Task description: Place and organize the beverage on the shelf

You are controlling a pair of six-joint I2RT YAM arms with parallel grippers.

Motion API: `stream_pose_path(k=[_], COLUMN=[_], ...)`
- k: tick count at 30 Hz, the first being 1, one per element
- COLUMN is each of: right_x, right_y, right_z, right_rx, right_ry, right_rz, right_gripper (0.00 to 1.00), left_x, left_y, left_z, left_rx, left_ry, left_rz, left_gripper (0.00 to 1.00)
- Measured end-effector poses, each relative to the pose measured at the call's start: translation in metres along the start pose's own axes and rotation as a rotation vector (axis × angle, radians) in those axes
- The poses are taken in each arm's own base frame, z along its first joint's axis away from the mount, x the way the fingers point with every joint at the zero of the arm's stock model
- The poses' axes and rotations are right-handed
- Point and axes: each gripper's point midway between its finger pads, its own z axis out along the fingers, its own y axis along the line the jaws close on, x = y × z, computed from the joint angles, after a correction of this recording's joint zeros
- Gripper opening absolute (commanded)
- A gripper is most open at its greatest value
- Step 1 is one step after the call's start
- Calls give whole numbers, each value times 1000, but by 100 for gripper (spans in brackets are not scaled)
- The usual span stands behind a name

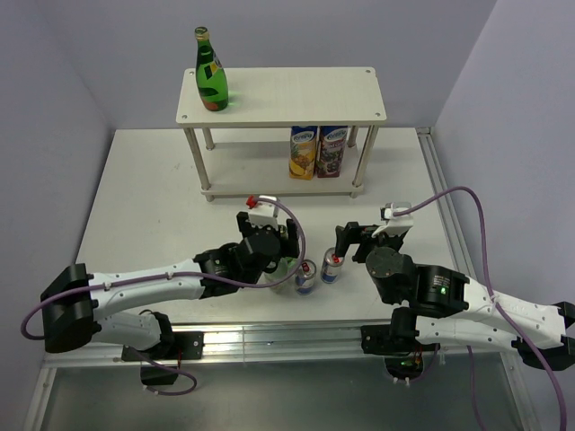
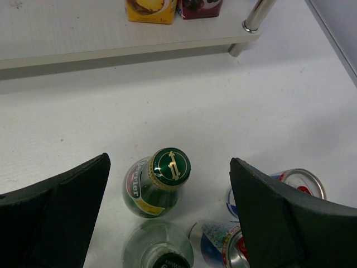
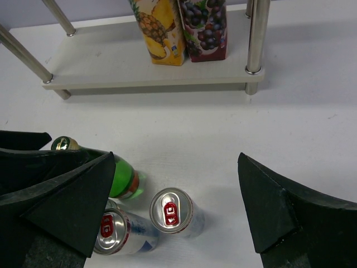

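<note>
One green glass bottle (image 1: 212,76) stands at the left end of the shelf's top board (image 1: 296,94). A second green bottle (image 2: 159,187) stands on the table between the wide-apart fingers of my open left gripper (image 2: 170,162), which hovers above its cap (image 1: 272,244). Just nearer stands a clear bottle (image 2: 159,251). Two slim cans (image 3: 172,209) (image 3: 114,231) stand beside them. My right gripper (image 3: 176,158) is open and empty above the cans (image 1: 353,238).
Two juice cartons, a yellow one (image 1: 303,153) and a purple one (image 1: 332,150), stand at the right of the shelf's lower board (image 3: 111,75). Metal posts (image 3: 256,39) hold up the corners. Walls close in at the back and both sides.
</note>
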Motion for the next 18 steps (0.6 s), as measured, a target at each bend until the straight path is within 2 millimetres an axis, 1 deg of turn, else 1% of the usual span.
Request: stream_pose_path(k=[3,5,6,8,13,17,18], right_x=[0,0,0,0,0,0,0], right_y=[0,0,0,0,1,1,1], right_z=[0,0,0,0,-1,-1,-1], right_rx=[0,-1,-1,-1,-6,-8,-8], right_ry=[0,0,0,-1,0,0,1], right_rz=[0,1,1,2,2,1,1], right_gripper=[97,97,97,97,97,97,97], left_x=[5,6,6,5,8,15,17], left_y=[2,3,4,5,7,9,9], left_z=[4,5,6,6,11,15,16], left_rx=[-20,-32,-37,-46,-70,-85,-88], left_ry=[2,-1,-4,-11,-19,-8,-6], left_rz=[1,0,-2,-9,-4,11,14], left_gripper=[92,86,80,76,75,75,73])
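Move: Just ahead of the open left hand, about 3 cm forward and 3 cm to the right, stands the dark green bottle, its middle some 12 cm below the hand. The clear bottle is close behind it, 5 cm back from this hand and 2 cm right; the nearer can is 5 cm back and 10 cm right, the other can 3 cm back and 17 cm right. From the right hand the dark green bottle lies roughly 20 cm left and 6 cm ahead, well below. Sinking about 2.5 cm and easing about 1 cm forward, the left hand comes down towards the cap of the dark green bottle, swinging some 5 degrees counter-clockwise. On the way its fingers narrow from nearly wide open to about three quarters, one on either side of the cap, with no grip on the bottle yet. ##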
